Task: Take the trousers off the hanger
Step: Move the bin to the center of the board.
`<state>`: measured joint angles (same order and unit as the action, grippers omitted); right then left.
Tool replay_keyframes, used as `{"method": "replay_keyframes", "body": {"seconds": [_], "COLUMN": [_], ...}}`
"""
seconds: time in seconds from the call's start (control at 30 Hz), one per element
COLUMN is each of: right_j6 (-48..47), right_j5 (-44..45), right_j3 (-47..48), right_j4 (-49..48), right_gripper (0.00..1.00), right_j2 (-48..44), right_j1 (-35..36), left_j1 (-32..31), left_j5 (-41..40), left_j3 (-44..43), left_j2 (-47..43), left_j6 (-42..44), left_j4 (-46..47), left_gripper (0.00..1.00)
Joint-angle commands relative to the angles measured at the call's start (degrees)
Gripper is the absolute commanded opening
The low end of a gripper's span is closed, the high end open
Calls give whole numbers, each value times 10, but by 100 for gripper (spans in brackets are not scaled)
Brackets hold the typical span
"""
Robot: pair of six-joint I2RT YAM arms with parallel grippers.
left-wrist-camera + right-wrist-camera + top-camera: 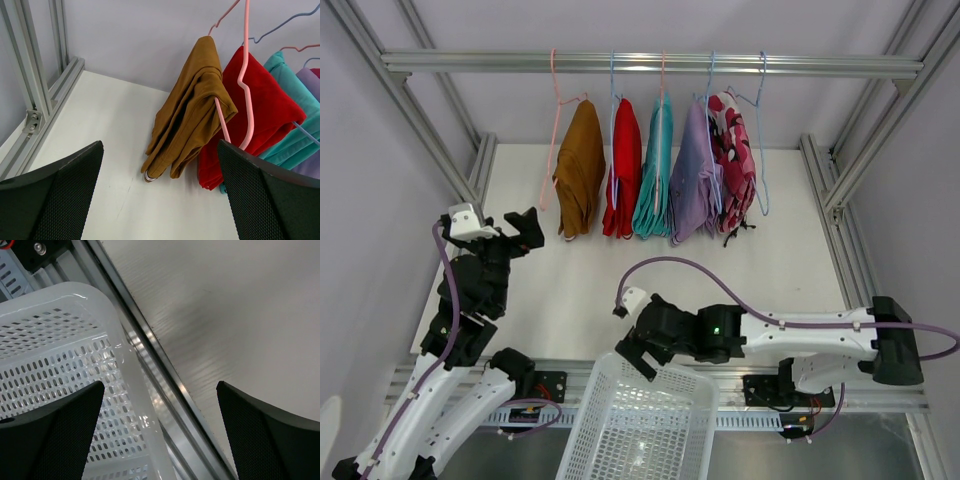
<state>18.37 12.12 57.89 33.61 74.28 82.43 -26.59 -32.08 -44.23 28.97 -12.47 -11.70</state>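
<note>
Five trousers hang folded over wire hangers on the back rail [650,63]: mustard-brown [580,168], red [623,168], teal [655,170], lilac [692,175] and pink camouflage [732,150]. My left gripper [518,238] is open and empty, low over the table to the left of the mustard-brown pair. In the left wrist view that pair [190,115] drapes over a pink hanger [245,85], with red [265,115] and teal [295,145] behind, beyond my open left gripper [160,200]. My right gripper [638,362] is open and empty above the basket's far rim.
A white perforated basket [638,425] stands at the table's near edge; its rim [120,365] shows in the right wrist view beside the metal edge rail [165,385]. A blue hanger [761,150] with the pink camouflage trousers hangs at the right end. Aluminium frame posts [480,170] flank the table.
</note>
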Motion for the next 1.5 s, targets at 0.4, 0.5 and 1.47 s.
{"method": "replay_keyframes", "body": {"seconds": [0.4, 0.5, 1.47], "right_j6": [16, 19, 191], "right_j5": [14, 24, 185], "right_j3": [8, 4, -89], "right_j4": [-34, -27, 121], "right_gripper": [86, 63, 0], "right_j2": [86, 75, -113], "right_j1": [43, 42, 40], "left_j1": [-9, -9, -18], "left_j5": [3, 3, -12], "left_j3": [7, 7, 12], "left_j2": [3, 5, -6], "left_j6": [8, 10, 30], "left_j4": [22, 21, 34], "left_gripper": [99, 99, 100]}}
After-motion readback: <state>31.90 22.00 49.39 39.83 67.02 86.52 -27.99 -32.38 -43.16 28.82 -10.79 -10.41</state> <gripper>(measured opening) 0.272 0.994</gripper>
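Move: The bin's middle lies about 18 cm back from the right hand, some 3 cm to its right and 10 cm below. The near part of its far rim, just right of the left corner, is only about 3 cm back and 5 cm down. The board's centre is some 17 cm ahead of this hand, 4 cm right and 12 cm below. From the left hand the bin's middle is roughly 36 cm back, 26 cm right and 29 cm down. The bin's far rim, close to its left corner, is straddled by the open right fingers as they sink about 5 cm and draw back a little, then pinched as they close. Keeping that pinch, the right hand eases up slightly, then drags the rim some 6 cm to the right and a little forward and up, swivelling some 15 degrees clockwise. ##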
